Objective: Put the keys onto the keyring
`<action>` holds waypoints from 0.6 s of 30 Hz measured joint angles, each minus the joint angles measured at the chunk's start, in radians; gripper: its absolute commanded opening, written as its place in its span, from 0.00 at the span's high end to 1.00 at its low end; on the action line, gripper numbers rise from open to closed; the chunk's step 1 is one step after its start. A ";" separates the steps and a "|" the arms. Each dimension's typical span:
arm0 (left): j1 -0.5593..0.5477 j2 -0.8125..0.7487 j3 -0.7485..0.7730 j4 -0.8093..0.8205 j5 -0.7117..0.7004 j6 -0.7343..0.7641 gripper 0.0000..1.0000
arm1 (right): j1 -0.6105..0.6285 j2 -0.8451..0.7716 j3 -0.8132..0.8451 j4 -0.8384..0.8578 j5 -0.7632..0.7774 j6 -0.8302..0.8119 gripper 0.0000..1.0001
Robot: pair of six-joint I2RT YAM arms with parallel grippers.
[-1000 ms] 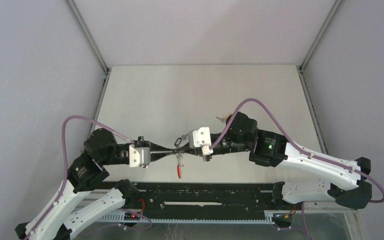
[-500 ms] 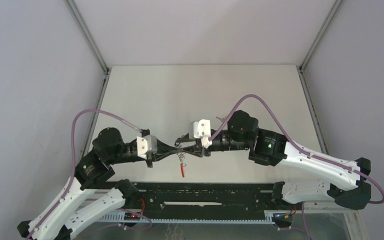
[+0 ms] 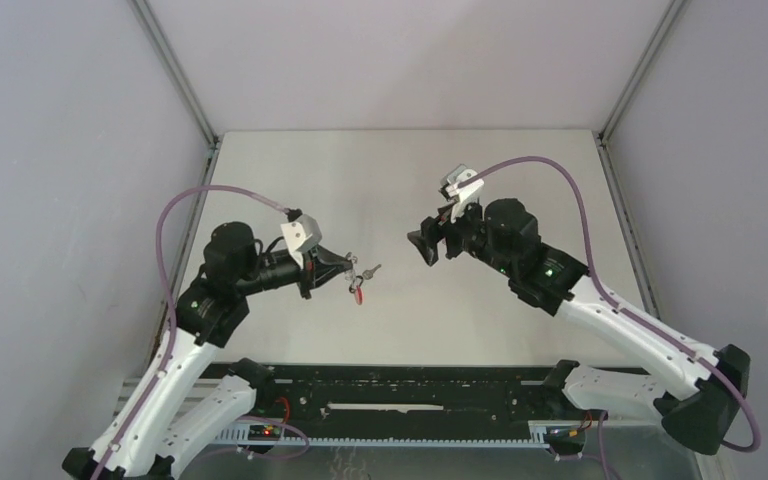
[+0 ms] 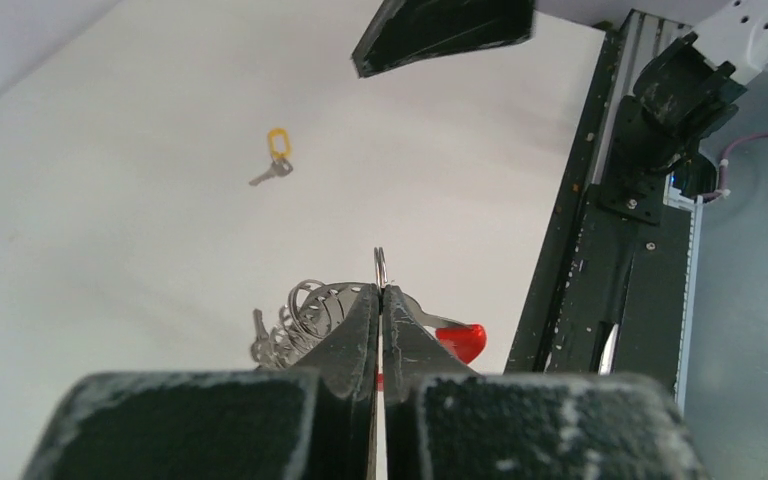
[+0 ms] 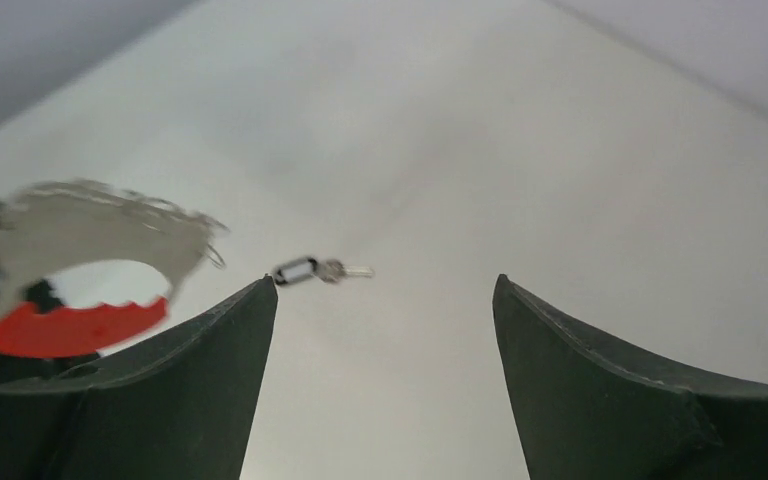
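Observation:
My left gripper is shut on a silver wire ring of the keyring, whose red band hangs beside the fingertips. The keyring's rings and red band also show at the left of the right wrist view. A black-tagged key sits just right of the keyring, apart from the rings; I cannot tell whether it rests on the table. The yellow-tagged key lies on the table farther out. My right gripper is open and holds nothing, some way right of the keyring.
A black rail runs along the table's near edge between the arm bases. Grey walls with metal posts close in the table on three sides. One finger of the right gripper shows at the top of the left wrist view.
The two grippers, tip to tip a second ago, have pulled apart. The right one opened and drew back to the upper right; the left one swung farther out and down with the keyring.

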 measured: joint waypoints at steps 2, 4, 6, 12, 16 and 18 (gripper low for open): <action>0.016 0.030 0.000 -0.010 0.010 0.008 1.00 | -0.055 0.025 -0.064 0.023 0.042 0.026 0.21; 0.034 0.057 0.000 -0.020 0.019 0.009 1.00 | -0.095 0.043 -0.145 0.074 0.055 0.039 0.26; 0.048 0.076 0.000 -0.025 0.021 0.010 1.00 | -0.173 0.100 -0.220 0.119 0.060 0.050 0.28; 0.071 0.093 0.002 -0.069 0.024 0.035 1.00 | -0.270 0.303 -0.264 0.216 0.069 0.051 0.29; 0.072 0.089 0.002 -0.092 0.032 0.035 1.00 | -0.294 0.433 -0.219 0.256 0.071 0.032 0.34; 0.072 0.087 0.002 -0.096 0.038 0.033 1.00 | -0.301 0.496 -0.174 0.253 0.076 0.020 0.37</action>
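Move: Ahead and below the right hand lies the yellow-tagged key, flat on the table: about 17 cm farther out, 6 cm to the right and 30 cm down. The black-tagged key on the table is some 6 cm ahead and 12 cm left of that hand; the keyring, still in the left fingers, hangs some 9 cm back and 11 cm left of it, a little lower. From the left hand the yellow-tagged key is about 26 cm ahead, 20 cm right and 29 cm down. Swooping down about 22 cm, and some 12 cm forward with 7 cm to its right mostly early on, the right hand makes for the yellow-tagged key; its wrist tips down and swings clockwise, some 30 degrees in all, while the fingers narrow a little but stay well open, touching nothing. The left hand keeps its pinch on the keyring and sinks about 3 cm, edging forward. ##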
